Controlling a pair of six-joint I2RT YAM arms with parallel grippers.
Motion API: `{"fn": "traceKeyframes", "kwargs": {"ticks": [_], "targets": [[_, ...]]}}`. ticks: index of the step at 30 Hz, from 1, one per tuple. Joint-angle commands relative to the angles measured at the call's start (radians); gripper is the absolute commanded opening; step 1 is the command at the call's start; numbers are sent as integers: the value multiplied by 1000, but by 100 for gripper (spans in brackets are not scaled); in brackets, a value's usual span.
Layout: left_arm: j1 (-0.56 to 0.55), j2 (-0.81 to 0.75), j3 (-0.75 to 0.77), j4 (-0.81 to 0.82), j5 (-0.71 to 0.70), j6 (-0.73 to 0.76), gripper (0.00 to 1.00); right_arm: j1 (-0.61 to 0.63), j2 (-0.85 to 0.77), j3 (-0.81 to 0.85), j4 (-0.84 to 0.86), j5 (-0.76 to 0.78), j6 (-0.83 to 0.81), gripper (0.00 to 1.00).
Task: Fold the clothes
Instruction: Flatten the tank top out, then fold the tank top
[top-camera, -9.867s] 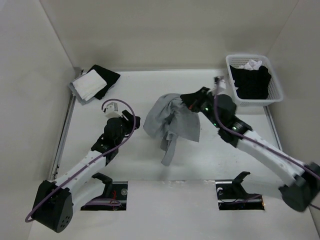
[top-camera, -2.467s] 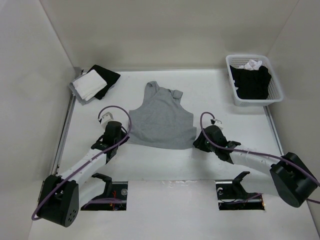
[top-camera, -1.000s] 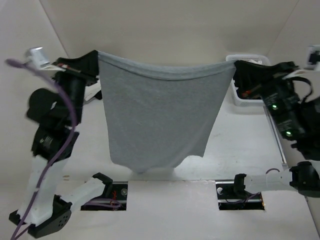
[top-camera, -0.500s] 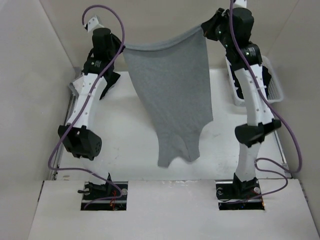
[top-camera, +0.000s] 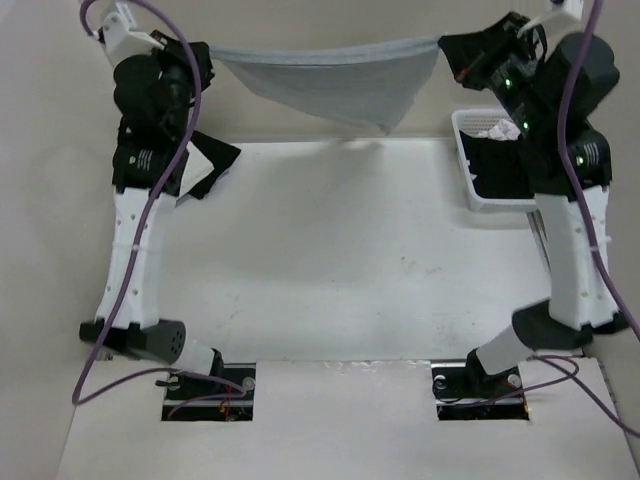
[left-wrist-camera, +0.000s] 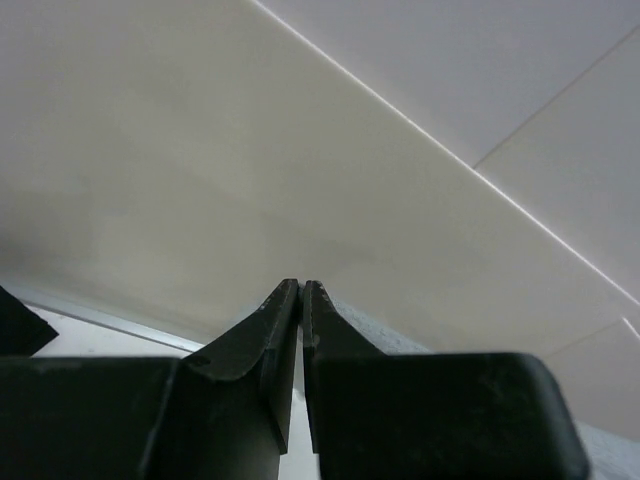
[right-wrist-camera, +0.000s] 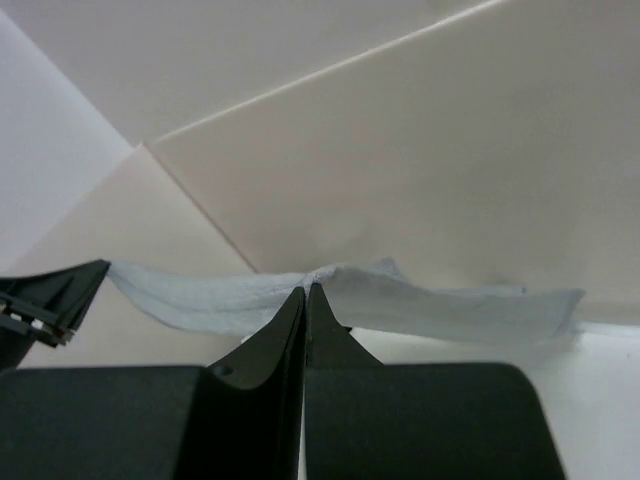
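Observation:
The clothes, one light grey knit top (top-camera: 335, 78), hang stretched between my two raised arms high over the far end of the table. The top's edge runs taut from side to side and the rest trails in the air. My left gripper (top-camera: 207, 55) is shut on the top's left corner. In the left wrist view its jaws (left-wrist-camera: 301, 286) are pressed together, with a strip of grey fabric (left-wrist-camera: 385, 335) beside them. My right gripper (top-camera: 447, 48) is shut on the right corner. In the right wrist view the fabric (right-wrist-camera: 430, 305) bunches at the shut tips (right-wrist-camera: 306, 288).
A white basket (top-camera: 462, 135) holding black garments (top-camera: 495, 172) stands at the far right, partly behind my right arm. A black garment (top-camera: 218, 158) lies at the far left behind my left arm. Walls close in the back and both sides.
Both arms swung up and toward the far wall. The top went from hanging down as a long sheet to being stretched high, with its lower part flung up off the table.

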Motion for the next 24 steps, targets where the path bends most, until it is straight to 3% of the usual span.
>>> {"fn": "traceKeyframes", "kwargs": {"ticks": [1,5,9,13,16,17,21,24], "targets": [[1,-120,-172,95,-16,28,0,38,-169,-354,131,47,-11,0],[-45,-328,-577,179,-83,17,0,90,-451,-914,293,102,16,0],[-158,-601,-1020,219,-201,6,0,232,-720,-1396,362,217,85,0],[-278,-887,-1355,71,-333,-41,0,456,-952,-1754,335,326,217,0],[-349,-1091,-1477,-155,-366,-136,0,683,-1078,-1926,244,369,360,0],[-391,-1223,-1512,-338,-357,-250,0,878,-1151,-2018,145,418,518,0],[-436,-1312,-1522,-474,-344,-375,0,1086,-1191,-2057,20,453,700,0],[-462,-1314,-1506,-475,-351,-411,0,1263,-1181,-2063,-23,539,845,0]]}}
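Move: I hold the tank top stretched by its hem corners between both hands, high in the air. The bare middle of the table lies about 55 cm below my left hand, 20 cm to its right and 10 back; from my right hand it is about 60 cm down, 22 left and 5 back. At table height, the folded stack stands some 16 cm ahead and 12 left of my left hand, and the basket about 22 cm ahead and 24 right of my right hand. I whip the tank top down onto the middle of the table, both grippers staying shut on the hem. I start back, plunge steeply, then draw back towards the bases: my left hand about 38 cm down and 25 back, my right 50 down and 33 back, drifting a little left. Both tip downward, and my right also swings counter-clockwise. ##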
